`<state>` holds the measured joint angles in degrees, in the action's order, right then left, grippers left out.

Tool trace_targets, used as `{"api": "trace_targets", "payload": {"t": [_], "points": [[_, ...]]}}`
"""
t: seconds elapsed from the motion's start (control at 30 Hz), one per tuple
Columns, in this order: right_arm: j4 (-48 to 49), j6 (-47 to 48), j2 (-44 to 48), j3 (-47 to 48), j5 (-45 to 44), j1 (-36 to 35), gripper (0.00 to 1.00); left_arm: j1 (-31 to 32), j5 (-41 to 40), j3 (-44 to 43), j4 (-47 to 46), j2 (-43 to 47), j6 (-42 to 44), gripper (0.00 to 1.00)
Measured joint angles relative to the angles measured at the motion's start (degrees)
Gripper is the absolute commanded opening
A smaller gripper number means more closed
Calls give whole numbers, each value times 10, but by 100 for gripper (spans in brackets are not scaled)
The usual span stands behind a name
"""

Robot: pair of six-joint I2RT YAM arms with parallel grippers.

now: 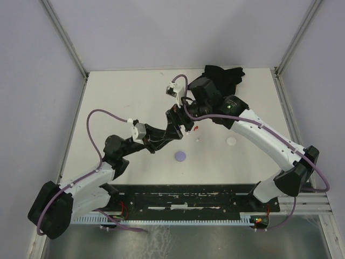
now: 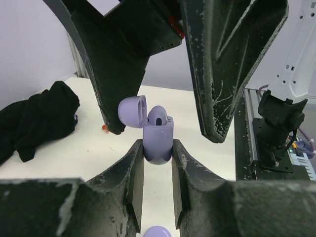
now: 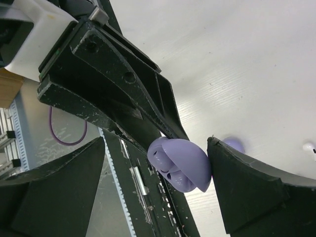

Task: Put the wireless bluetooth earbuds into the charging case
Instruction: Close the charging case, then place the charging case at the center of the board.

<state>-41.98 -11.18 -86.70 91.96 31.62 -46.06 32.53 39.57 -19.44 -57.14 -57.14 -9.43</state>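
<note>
My left gripper (image 2: 158, 150) is shut on the lower body of the lavender charging case (image 2: 158, 140) and holds it upright above the table. The case's lid (image 2: 132, 111) is swung open, and a lavender earbud (image 2: 158, 116) sits in the case. My right gripper (image 3: 155, 148) is open, its fingers (image 2: 222, 74) standing on either side of the case. The lid (image 3: 190, 160) is right at one right finger; whether they touch I cannot tell. A red earbud (image 2: 104, 128) and a white earbud (image 3: 310, 147) lie on the table. In the top view both grippers meet near the table's middle (image 1: 182, 121).
A lavender disc (image 1: 180, 156) lies just in front of the grippers, and a white disc (image 1: 232, 141) lies to its right. A black cloth (image 1: 223, 75) is bunched at the back right. White walls with metal rails enclose the table.
</note>
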Motion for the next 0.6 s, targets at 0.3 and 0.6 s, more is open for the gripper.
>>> {"api": "trace_targets", "payload": {"t": [0.3, 0.6], "points": [[-5, 19, 7, -11, -6, 3, 91, -16, -18, -2, 21, -23, -28, 3], [-8, 14, 41, -45, -92, 5, 93, -20, -94, -19, 141, -35, -59, 6]]}}
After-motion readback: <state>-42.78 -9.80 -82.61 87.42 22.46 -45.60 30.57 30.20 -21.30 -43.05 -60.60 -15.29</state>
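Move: The left hand holds the open charging case about 2 cm to the right of its finger point and 1 cm above. Its lid is hinged out forward against the right gripper's forward finger, whose tip lies roughly 4 cm ahead, 2 right and 2 above. The right hand has the case almost at its point, about 1 cm ahead. From the left hand, the purple disc lies about 20 cm below and 4 right, level fore-and-aft; the right-hand white earbud is 8 ahead, 11 right. Down and forward, slowly at first and then faster, the left hand carries the case about 5 cm down and 4 cm out, rolling its top forward some 20 degrees and keeping its pinch. The lid starts against the right gripper's forward finger, and that touch ends. The right hand, fingers staying wide open, eases then draws away rightward about 3 cm, also sinking and going forward slightly. ##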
